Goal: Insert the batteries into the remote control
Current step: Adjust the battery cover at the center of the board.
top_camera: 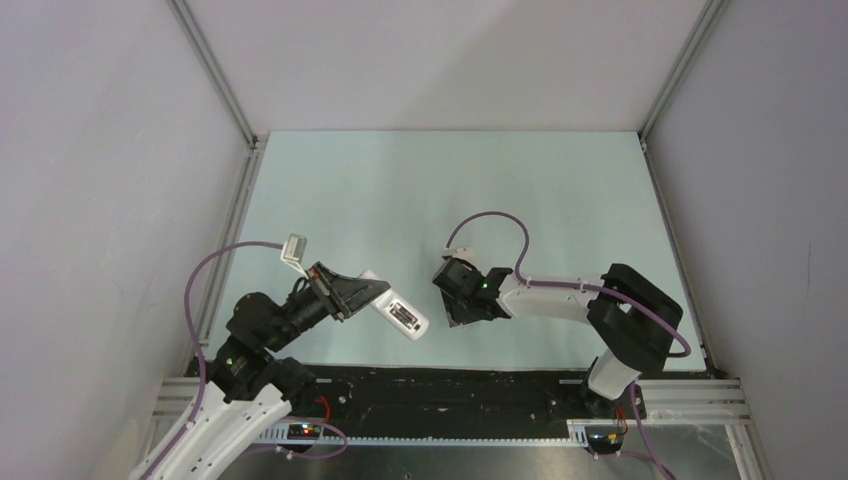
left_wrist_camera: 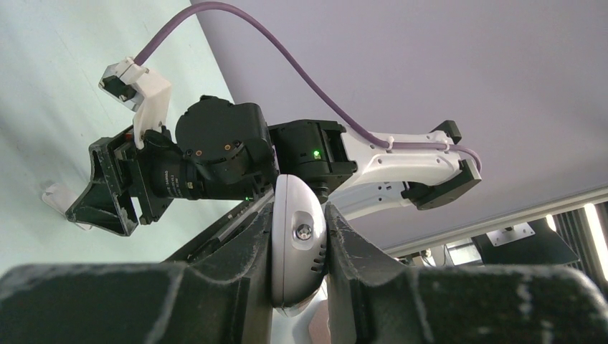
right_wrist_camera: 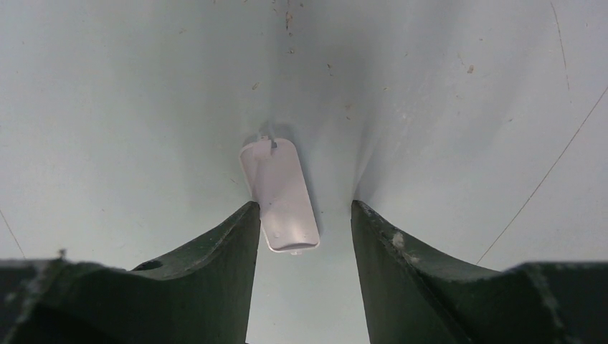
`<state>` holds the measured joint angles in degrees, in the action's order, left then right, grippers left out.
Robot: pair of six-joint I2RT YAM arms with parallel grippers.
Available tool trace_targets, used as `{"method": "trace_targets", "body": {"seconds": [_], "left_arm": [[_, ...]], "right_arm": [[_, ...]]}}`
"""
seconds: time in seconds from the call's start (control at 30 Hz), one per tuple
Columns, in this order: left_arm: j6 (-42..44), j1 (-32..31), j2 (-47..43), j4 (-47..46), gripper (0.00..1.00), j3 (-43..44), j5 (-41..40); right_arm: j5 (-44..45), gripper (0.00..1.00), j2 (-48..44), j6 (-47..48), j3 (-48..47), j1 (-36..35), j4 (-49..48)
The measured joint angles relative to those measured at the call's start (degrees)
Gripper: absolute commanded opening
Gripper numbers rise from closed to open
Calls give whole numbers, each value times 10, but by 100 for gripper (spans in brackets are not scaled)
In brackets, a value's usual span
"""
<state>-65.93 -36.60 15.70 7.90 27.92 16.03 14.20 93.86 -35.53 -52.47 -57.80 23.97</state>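
My left gripper (top_camera: 365,295) is shut on the remote control (top_camera: 398,315), a white oblong handset held above the table's near left with a small grey patch facing up. In the left wrist view, the remote's rounded end (left_wrist_camera: 297,244) sits clamped between both fingers of the left gripper (left_wrist_camera: 300,209). My right gripper (top_camera: 463,320) points down at the table just right of the remote. It stands open (right_wrist_camera: 303,208) over a small plain white cover piece (right_wrist_camera: 279,193) that lies flat between its fingers, nearer the left one. The batteries are in view in the remote's open compartment.
The pale green table mat (top_camera: 450,190) is walled by grey panels on three sides. A black rail (top_camera: 450,385) runs along the near edge by the arm bases. Purple cables loop above both wrists, with a white connector block (top_camera: 294,248) on the left one.
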Motion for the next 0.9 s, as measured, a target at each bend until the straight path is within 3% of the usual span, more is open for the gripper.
{"method": "trace_targets", "body": {"seconds": [0.33, 0.9], "left_arm": [[0, 0, 0, 0, 1, 0, 0], [0, 0, -1, 0, 1, 0, 0]], "right_arm": [[44, 50, 33, -4, -32, -34, 24], [46, 25, 56, -9, -52, -46, 18]]}}
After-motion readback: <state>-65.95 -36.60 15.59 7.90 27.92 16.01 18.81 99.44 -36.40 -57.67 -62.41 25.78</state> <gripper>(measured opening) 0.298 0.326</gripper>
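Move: The battery cover lies flat on the table almost under the right gripper, its middle about 1 cm ahead, 1 cm left and 1 cm below the hand point, close beside the left finger. The remote, held up by the left gripper, stands some 9 cm left of the right hand, 8 cm back and 27 cm above it. From the left hand, the cover is about 7 cm ahead, 10 cm to the right and 29 cm down. Slide the right gripper left, low along the table, about 2 cm, to centre it over the battery cover, letting it sink barely half a centimetre. Close the fingers from just over half open to about a third, mostly in the later part of the slide, until they pinch the cover by its two long sides. ##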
